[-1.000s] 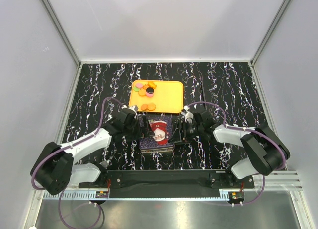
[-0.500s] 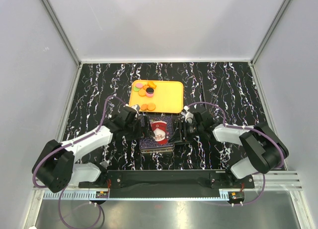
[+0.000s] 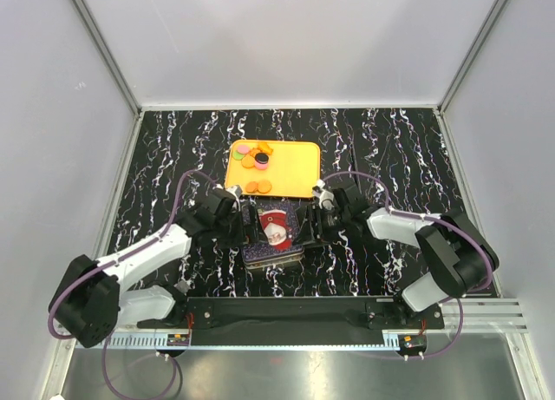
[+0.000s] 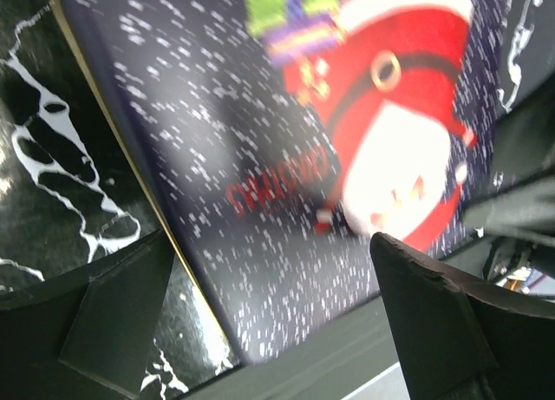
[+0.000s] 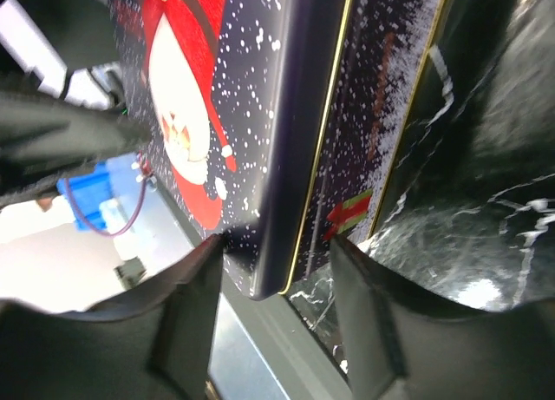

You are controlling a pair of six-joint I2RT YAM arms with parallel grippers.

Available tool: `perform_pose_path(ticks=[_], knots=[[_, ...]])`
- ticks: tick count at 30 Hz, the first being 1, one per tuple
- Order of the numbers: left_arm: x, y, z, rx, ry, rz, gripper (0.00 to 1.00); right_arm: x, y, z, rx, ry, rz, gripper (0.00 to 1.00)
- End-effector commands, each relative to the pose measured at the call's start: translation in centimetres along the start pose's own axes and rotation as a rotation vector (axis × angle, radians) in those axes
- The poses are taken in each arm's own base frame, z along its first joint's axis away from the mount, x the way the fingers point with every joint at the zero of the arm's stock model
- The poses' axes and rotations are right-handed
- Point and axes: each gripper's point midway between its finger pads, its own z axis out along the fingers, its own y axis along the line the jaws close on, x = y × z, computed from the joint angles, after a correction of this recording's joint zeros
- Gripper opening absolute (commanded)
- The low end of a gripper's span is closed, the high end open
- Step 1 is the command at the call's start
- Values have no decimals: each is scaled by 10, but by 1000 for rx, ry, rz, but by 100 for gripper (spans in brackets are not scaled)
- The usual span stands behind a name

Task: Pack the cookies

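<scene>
The cookies, small orange, black, green and pink discs, lie piled at the far left of the orange tray, with two more orange ones at its near edge. In front of the tray stands a dark blue tin whose Santa lid is on. My left gripper is open over the lid's left part, its fingers wide apart. My right gripper is open astride the tin's right edge. One finger rests on the lid top; the other finger sits beside the tin wall.
The tin stands on a black marbled table between white side walls. A black rail carrying both arm bases runs along the near edge. Both forearms angle inward and flank the tin.
Both grippers have barely moved at the tin. The tin looks slightly turned.
</scene>
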Motion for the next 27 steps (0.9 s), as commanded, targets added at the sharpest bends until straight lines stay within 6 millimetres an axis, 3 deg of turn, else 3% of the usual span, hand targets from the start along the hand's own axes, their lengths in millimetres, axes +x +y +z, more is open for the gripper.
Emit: perform_pose_path(ticks=[1,7,17,27], knots=[[-16,-35,-19,132,-54,11,99,-27,-11,0,117,-70,-61,61],[-44,-24,-28,120,-159,-37,99,-35,-7,0,131,-50,-71,76],[-59,-1,-19,80,-198,-89,99,-56,-11,-8,235,-75,-108,83],[-71,-23,-5,195,-164,-79,98,-77,-6,-5,231,-117,-134,86]])
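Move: The Santa lid already sits on the tin, its middle about 2 cm ahead and 5 cm right of my left hand, a couple of centimetres lower. From my right hand, at the near part of the right rim, the lid's middle is 2 cm ahead and 7 cm left, roughly level; the tin is right beneath it. The two orange cookies on the tray lie some 13 cm ahead and 1 cm left of my left hand, slightly lower. I open my right hand from its hold on the near right rim and slide about 5 cm forward beside the lid's right edge, tipping the fingers some 15 degrees further down. My left hand, fingers still wide, comes up off the lid's near left part by 3 cm, arcs forward about 5 cm towards the far edge, swinging a little left on the way, then starts sinking and edging back right. ##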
